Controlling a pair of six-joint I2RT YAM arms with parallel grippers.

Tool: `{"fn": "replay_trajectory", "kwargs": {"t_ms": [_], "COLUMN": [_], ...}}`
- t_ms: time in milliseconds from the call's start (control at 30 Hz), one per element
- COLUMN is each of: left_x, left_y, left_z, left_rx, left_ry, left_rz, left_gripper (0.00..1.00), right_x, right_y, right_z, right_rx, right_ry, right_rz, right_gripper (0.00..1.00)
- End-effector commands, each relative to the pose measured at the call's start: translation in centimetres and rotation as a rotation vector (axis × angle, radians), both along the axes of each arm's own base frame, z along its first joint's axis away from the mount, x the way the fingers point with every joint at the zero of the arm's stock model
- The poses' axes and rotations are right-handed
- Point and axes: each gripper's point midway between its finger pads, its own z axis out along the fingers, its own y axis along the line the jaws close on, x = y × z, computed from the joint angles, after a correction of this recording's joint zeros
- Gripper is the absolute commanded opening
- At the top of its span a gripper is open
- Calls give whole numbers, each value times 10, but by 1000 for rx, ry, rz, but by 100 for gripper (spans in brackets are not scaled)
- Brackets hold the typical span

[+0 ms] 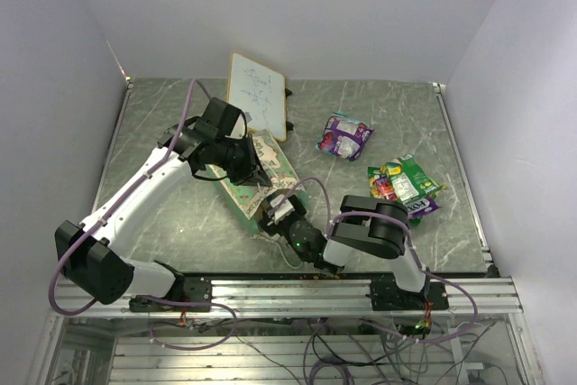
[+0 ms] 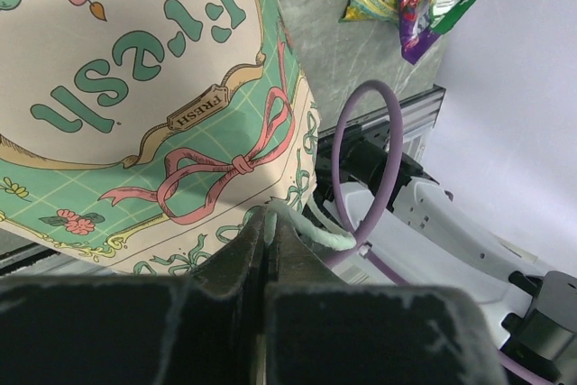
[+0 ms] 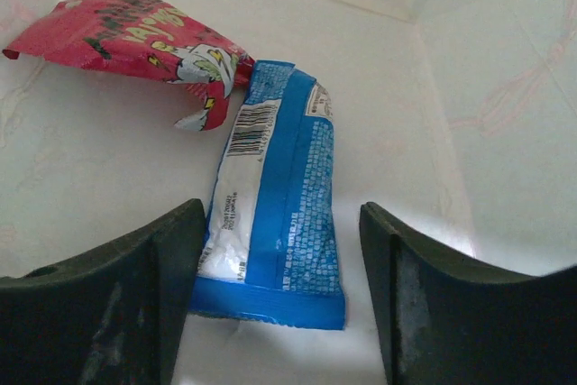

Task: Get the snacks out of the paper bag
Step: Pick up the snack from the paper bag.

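Observation:
The paper bag point(image 1: 270, 158) lies on its side on the table, cream with a mint-green band and a pink bow point(image 2: 135, 105). My left gripper point(image 2: 269, 221) is shut on the bag's pale green cord handle point(image 2: 315, 230) near its mouth. My right gripper point(image 3: 281, 212) is inside the bag, open. A blue snack packet point(image 3: 279, 178) lies flat between its fingers, with a gap on the right side. A red packet point(image 3: 126, 29) lies further in. In the top view the right gripper point(image 1: 275, 214) sits at the bag's near end. Other snacks lie outside: a purple packet point(image 1: 343, 136) and a colourful pile point(image 1: 404, 185).
A white wood-framed board point(image 1: 257, 94) leans at the back, just behind the bag. The right arm's body and a purple cable point(image 2: 379, 169) are close beside the left gripper. The metal rail point(image 1: 306, 290) runs along the near table edge.

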Motion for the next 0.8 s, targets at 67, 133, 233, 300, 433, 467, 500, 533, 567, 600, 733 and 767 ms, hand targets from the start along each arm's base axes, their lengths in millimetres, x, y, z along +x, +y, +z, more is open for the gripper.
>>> {"fn": "replay_trajectory", "kwargs": {"t_ms": [67,133,233,300,433,467,500,533,567,600,733,767], "left_x": [-4,-4,-4,-2,3,5,6,8,10,11,15,16], "left_y": [2,4,6,6,9,9,10,10,11,11,13,13], "left_z": [10,9,8,8,9,9,9,10,10,11,8,8], "left_rx": [0,8,10,9,19,21,24,23,24,24,27,23], "left_ry": [-12,-13,-13,-16,-25,-26,-28,-32,-37,-43,-49,-53], "left_rz": [-35,-35,-28,-23,-13,-11,-8,-5,0,4,18,22], "left_gripper": [7,7,7,7,7,7,7,7,7,7,7,7], "right_x": [2,0,-2,-5,-11,-14,-17,-19,-23,-27,-51,-58], "right_y": [-3,1,6,10,13,13,14,14,13,11,-1,-5], "right_z": [-18,-14,-10,-6,12,16,18,23,24,24,13,9], "right_rx": [12,7,-11,-19,-6,-9,-19,-18,-28,-34,-82,-92], "right_ry": [63,57,59,64,61,63,71,78,94,116,271,319], "right_rz": [19,49,84,106,141,147,157,163,169,172,190,195], "right_gripper": [50,38,25,17,12,11,10,8,6,5,0,0]}}
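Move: The blue snack lies inside the bag between the right hand's open fingers, its middle about 3 cm ahead of that hand, 1 cm to the left and 1 cm below. The red snack is farther in, some 7 cm ahead of the right hand, 8 cm left and 1 cm below. The bag's held rim is overhead, roughly 16 cm up, 1 cm ahead and 1 cm left. From the left hand, the blue snack is about 17 cm below, 2 cm ahead, straight in line sideways. The blue snack is pinched near its closer end as the right gripper shuts on it from wide open. Still closing, the right hand then lifts and draws back towards the bag's mouth, about 4 cm up and 3 cm back, turning some 10 degrees counter-clockwise and tipping slightly down. The left hand keeps its pinch on the bag's rim. ##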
